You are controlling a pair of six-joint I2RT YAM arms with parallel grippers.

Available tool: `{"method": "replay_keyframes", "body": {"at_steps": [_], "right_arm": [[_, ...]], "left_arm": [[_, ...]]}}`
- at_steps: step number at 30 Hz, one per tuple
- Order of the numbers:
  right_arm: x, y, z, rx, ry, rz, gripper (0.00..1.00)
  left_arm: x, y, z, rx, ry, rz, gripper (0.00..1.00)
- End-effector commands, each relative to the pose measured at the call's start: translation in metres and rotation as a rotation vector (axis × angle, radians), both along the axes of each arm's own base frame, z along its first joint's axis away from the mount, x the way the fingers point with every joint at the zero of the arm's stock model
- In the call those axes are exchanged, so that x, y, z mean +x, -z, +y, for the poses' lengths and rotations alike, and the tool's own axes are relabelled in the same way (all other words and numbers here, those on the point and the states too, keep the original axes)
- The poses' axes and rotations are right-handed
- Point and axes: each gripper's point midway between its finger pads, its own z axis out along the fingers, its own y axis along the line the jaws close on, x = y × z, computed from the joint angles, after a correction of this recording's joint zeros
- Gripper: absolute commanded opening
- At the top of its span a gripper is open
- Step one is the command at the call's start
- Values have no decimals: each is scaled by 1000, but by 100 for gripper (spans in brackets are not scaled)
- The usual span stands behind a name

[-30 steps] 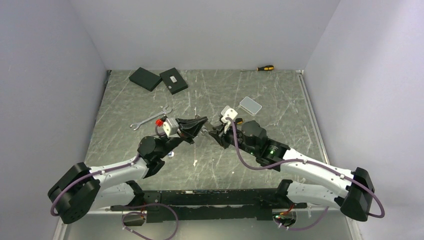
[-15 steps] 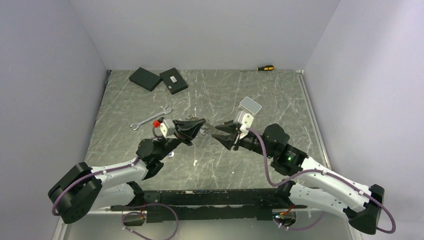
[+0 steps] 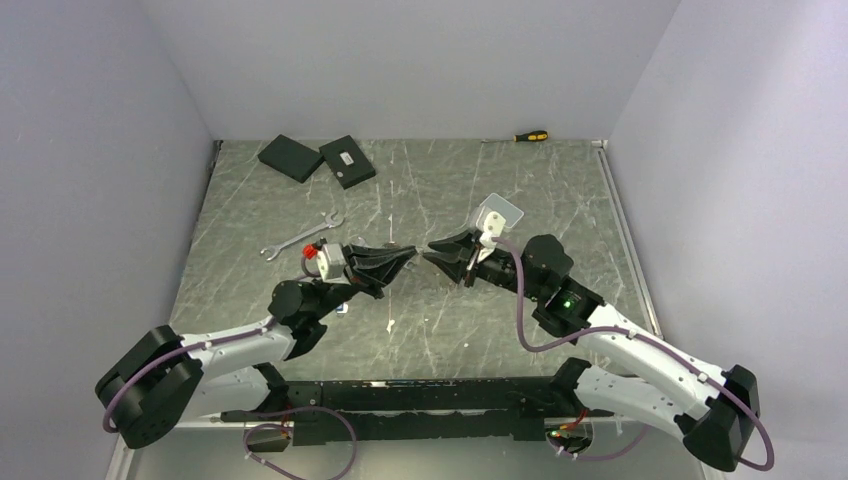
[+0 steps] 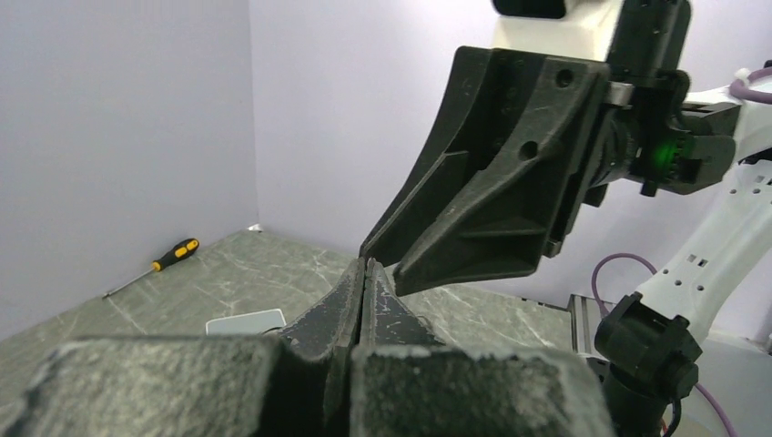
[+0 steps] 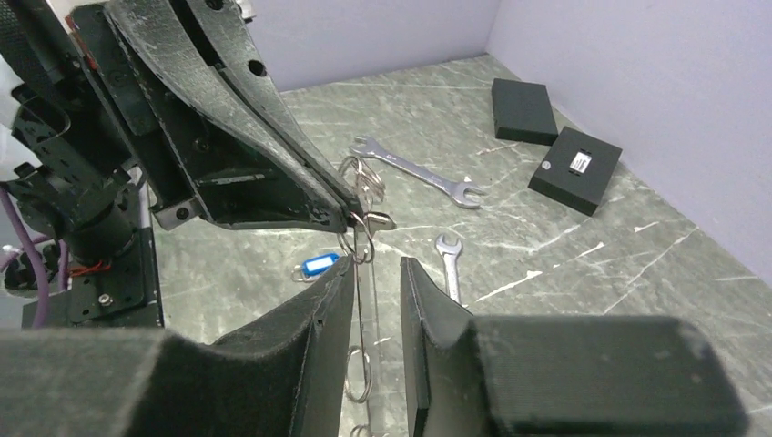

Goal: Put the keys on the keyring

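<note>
My left gripper [image 3: 402, 259] is shut on the keyring [image 5: 364, 218], a thin grey wire loop that hangs from its fingertips with small rings lower down. My right gripper [image 5: 375, 273] is open, tip to tip with the left one, and the hanging wire runs between its fingers without being pinched. In the left wrist view the shut gripper [image 4: 362, 266] has the right gripper's black finger [image 4: 492, 191] just above it. Two silver spanners lie on the table: a long one [image 5: 419, 171], also in the top view [image 3: 300, 238], and a shorter one [image 5: 448, 264].
A blue key tag [image 5: 319, 265] lies on the table under the grippers. Two black boxes [image 3: 290, 157] [image 3: 347, 161] sit at the back left. A yellow-and-black screwdriver [image 3: 530, 135] lies by the back wall. A white flat box [image 4: 244, 322] lies beyond the grippers.
My right arm has swung round and moved up, bringing its open fingers up to the left gripper's tips and around the hanging wire. The left gripper has stayed shut and shifted slightly.
</note>
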Motion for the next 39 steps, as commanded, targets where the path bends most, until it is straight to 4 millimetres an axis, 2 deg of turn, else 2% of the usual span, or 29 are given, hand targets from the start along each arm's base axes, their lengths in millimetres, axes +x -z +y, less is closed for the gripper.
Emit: {"method": "replay_keyframes", "body": {"at_steps": [1,9,15,20,28,29,30,32,34,39], "right_arm": [[-9,-27,6,76,-83,-41,27],[-18,-25,17,75,-173,-29,25],[-18,-34,17,92,-178,-60,17],[-22,-35,15,88,-192,-82,0],[-21,-40,10,75,-166,-106,0],[-19,-39,9,62,-158,-106,0],[-17,-36,9,42,-148,-104,0],[-12,-31,7,-3,-128,-113,0],[-8,-26,5,-34,-104,-113,0],[-1,-3,-2,-130,-61,-120,0]], "left_arm": [[-16,-30,9,-70,29,-90,0],[-18,-30,5,-62,50,-99,0],[-18,-31,5,-60,51,-105,0],[-19,-31,6,-57,45,-106,0],[-19,-22,1,6,56,-108,0],[-20,-19,-1,37,61,-110,6],[-22,-15,-3,82,69,-121,17],[-21,-8,-4,184,56,-125,32],[-23,-4,0,289,44,-116,43],[-25,-7,22,476,-32,-136,59]]}}
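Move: The keyring, a thin grey loop with small rings on it, is still pinched at the left fingertips, about 1 cm right of the left hand point. From the right hand, half open and facing it, the keyring is some 2 cm to the left and 1 cm back, at its height. The small wrench lies about 18 cm ahead, 11 cm left and 30 cm below; the blue key tag 2 cm ahead, 20 cm left, equally low. Leftward and slightly back by about 2 cm, the right hand eases in at the left fingertips, turning a little counter-clockwise, and its fingers close to pinch the keyring while the left hand keeps its hold. Then the left fingers open about halfway and that hand lifts clear, some 2 cm up and 1 cm back, tilting about 15 degrees, as the right hand draws 1 cm to its right and sinks slightly. ##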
